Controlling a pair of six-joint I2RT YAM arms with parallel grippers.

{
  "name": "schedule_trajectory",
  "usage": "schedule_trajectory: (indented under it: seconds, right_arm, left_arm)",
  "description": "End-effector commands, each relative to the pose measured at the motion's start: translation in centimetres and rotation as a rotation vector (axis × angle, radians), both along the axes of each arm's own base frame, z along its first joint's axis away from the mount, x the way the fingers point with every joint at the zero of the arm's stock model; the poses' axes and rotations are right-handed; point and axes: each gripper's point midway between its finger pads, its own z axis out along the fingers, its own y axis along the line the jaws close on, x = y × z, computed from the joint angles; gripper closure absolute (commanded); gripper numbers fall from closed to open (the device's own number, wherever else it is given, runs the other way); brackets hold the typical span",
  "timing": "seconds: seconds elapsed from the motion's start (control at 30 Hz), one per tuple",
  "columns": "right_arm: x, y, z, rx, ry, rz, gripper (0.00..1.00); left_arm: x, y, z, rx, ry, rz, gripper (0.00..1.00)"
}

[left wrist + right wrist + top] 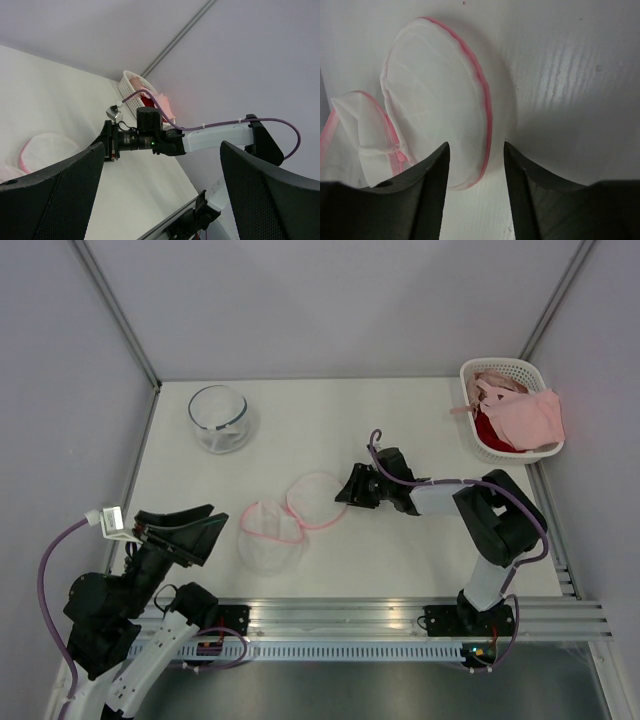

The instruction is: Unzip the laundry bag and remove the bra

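The laundry bag (290, 520) lies unzipped in the middle of the table, its white mesh halves spread apart with their pink rims showing. My right gripper (346, 490) hovers low at the right half's edge. In the right wrist view the jaws of that gripper (476, 147) stand apart on either side of the bag's (435, 90) pink rim, not pressing it. The pale pink bra (527, 416) is draped over the white basket (500, 365) at the far right. My left gripper (200, 532) is raised at the near left, wide open and empty (161, 150).
Another mesh laundry bag, with a dark blue rim, stands at the far left of the table. A red garment (490, 430) lies in the basket under the bra. Grey walls enclose the table on three sides, and a metal rail (400, 615) runs along the near edge.
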Motion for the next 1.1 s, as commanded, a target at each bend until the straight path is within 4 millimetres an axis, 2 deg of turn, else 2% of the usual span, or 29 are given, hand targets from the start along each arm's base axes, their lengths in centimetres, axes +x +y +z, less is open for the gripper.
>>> schedule_trajectory:
  seconds: [0.0,0.1,0.13,0.2,0.23,0.27,0.33,0.37,0.4,0.43,0.47,0.5,0.53,0.57,0.6,0.67,0.7,0.73,0.83,0.9,1.0,1.07]
  right_arm:
    - [0.8,1.7,1.2,0.113,-0.03,0.023,0.51]
    - [1.1,1.9,0.9,0.115,-0.03,0.03,0.71]
    - [1.3,2.0,1.2,0.114,-0.04,0.032,0.86]
    - [1.8,1.8,1.6,0.094,-0.066,0.026,1.0]
    - [2.0,1.5,1.8,0.076,-0.067,0.017,1.0]
    - [2.4,1.1,2.7,0.071,-0.093,0.003,0.99]
    - [3.6,-0.7,3.5,0.014,-0.122,-0.062,0.99]
    - [4.2,-1.4,5.0,0.004,-0.162,-0.087,1.0]
    - [5.6,-3.4,5.4,-0.061,-0.202,-0.157,0.99]
    - [5.8,-4.7,5.7,-0.11,-0.196,-0.186,1.0]
    - [6.4,-6.1,7.3,-0.134,-0.229,-0.23,1.0]
    - [6.9,-7.8,7.7,-0.206,-0.239,-0.275,0.99]
    - [7.2,-9.3,8.3,-0.251,-0.248,-0.316,1.0]
    - [7.4,-10.6,9.7,-0.279,-0.28,-0.352,1.0]
    - [7.2,-12.5,9.8,-0.332,-0.261,-0.385,1.0]
    - [7.9,-15.6,12.6,-0.429,-0.329,-0.47,0.99]
    - [7.5,-16.9,12.8,-0.475,-0.32,-0.494,0.99]
    - [7.7,-18.4,14.7,-0.518,-0.367,-0.535,1.0]
    - [7.4,-20.3,17.4,-0.593,-0.427,-0.566,1.0]
    - [7.3,-20.8,18.9,-0.619,-0.445,-0.572,0.99]
    - [7.3,-21.3,20.5,-0.668,-0.472,-0.55,0.99]
    - [7.3,-21.9,20.8,-0.723,-0.467,-0.534,1.0]
  left_arm:
    - [0.1,0.2,0.1,0.004,-0.004,0.013,0.0]
    - [0.1,0.2,0.1,0.004,-0.004,0.013,0.0]
    - [0.1,0.2,0.1,0.003,-0.005,0.013,0.0]
    - [0.0,0.1,0.0,0.004,-0.002,0.009,0.0]
    - [0.0,0.2,0.0,0.003,-0.003,0.011,0.0]
    - [0.0,0.2,-0.1,0.004,0.0,0.009,0.0]
    - [0.0,0.2,-0.1,0.005,-0.001,0.009,0.01]
    - [0.0,0.2,-0.2,0.005,0.003,0.009,0.0]
    - [0.0,0.2,-0.2,0.004,0.003,0.008,0.0]
    - [0.0,0.1,-0.4,0.006,0.007,0.007,0.0]
    - [0.1,0.1,-0.4,0.008,0.01,0.008,0.0]
    - [0.1,0.1,-0.5,0.008,0.01,0.008,0.0]
    - [0.1,0.1,-0.5,0.008,0.012,0.008,0.01]
    - [0.2,0.0,-0.6,0.01,0.013,0.008,0.0]
    - [0.2,0.0,-0.6,0.011,0.015,0.007,0.0]
    - [0.4,-0.1,-0.8,0.012,0.022,0.008,0.0]
    - [0.4,-0.1,-0.8,0.011,0.023,0.007,0.0]
    - [0.6,-0.3,-0.9,0.014,0.026,0.006,0.0]
    - [0.9,-0.6,-1.2,0.016,0.033,-0.002,0.0]
    - [1.0,-0.8,-1.2,0.016,0.032,-0.007,0.0]
    - [1.0,-0.9,-1.1,0.017,0.026,-0.012,0.0]
    - [0.9,-0.8,-1.0,0.019,0.019,-0.011,0.0]
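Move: Just left of the right fingers, about 1 cm off and some 1 cm below, is the near rim of the laundry bag's open flap. The bag body spreads about 14 cm to the hand's left and 8 cm back. The white basket stands roughly 20 cm ahead and 34 cm to the right. From the raised, idle left hand, the flap rim lies some 20 cm ahead, 20 cm to the right and 35 cm below. Easing about 1 cm left and slightly down, the right hand shuts its open fingers on the flap's pink rim, then sweeps the bag off to the right some 20 cm towards the basket. It rises nearly as much and goes about 8 cm forward, turning clockwise and tipping up until the fingers point mainly forward and down. ##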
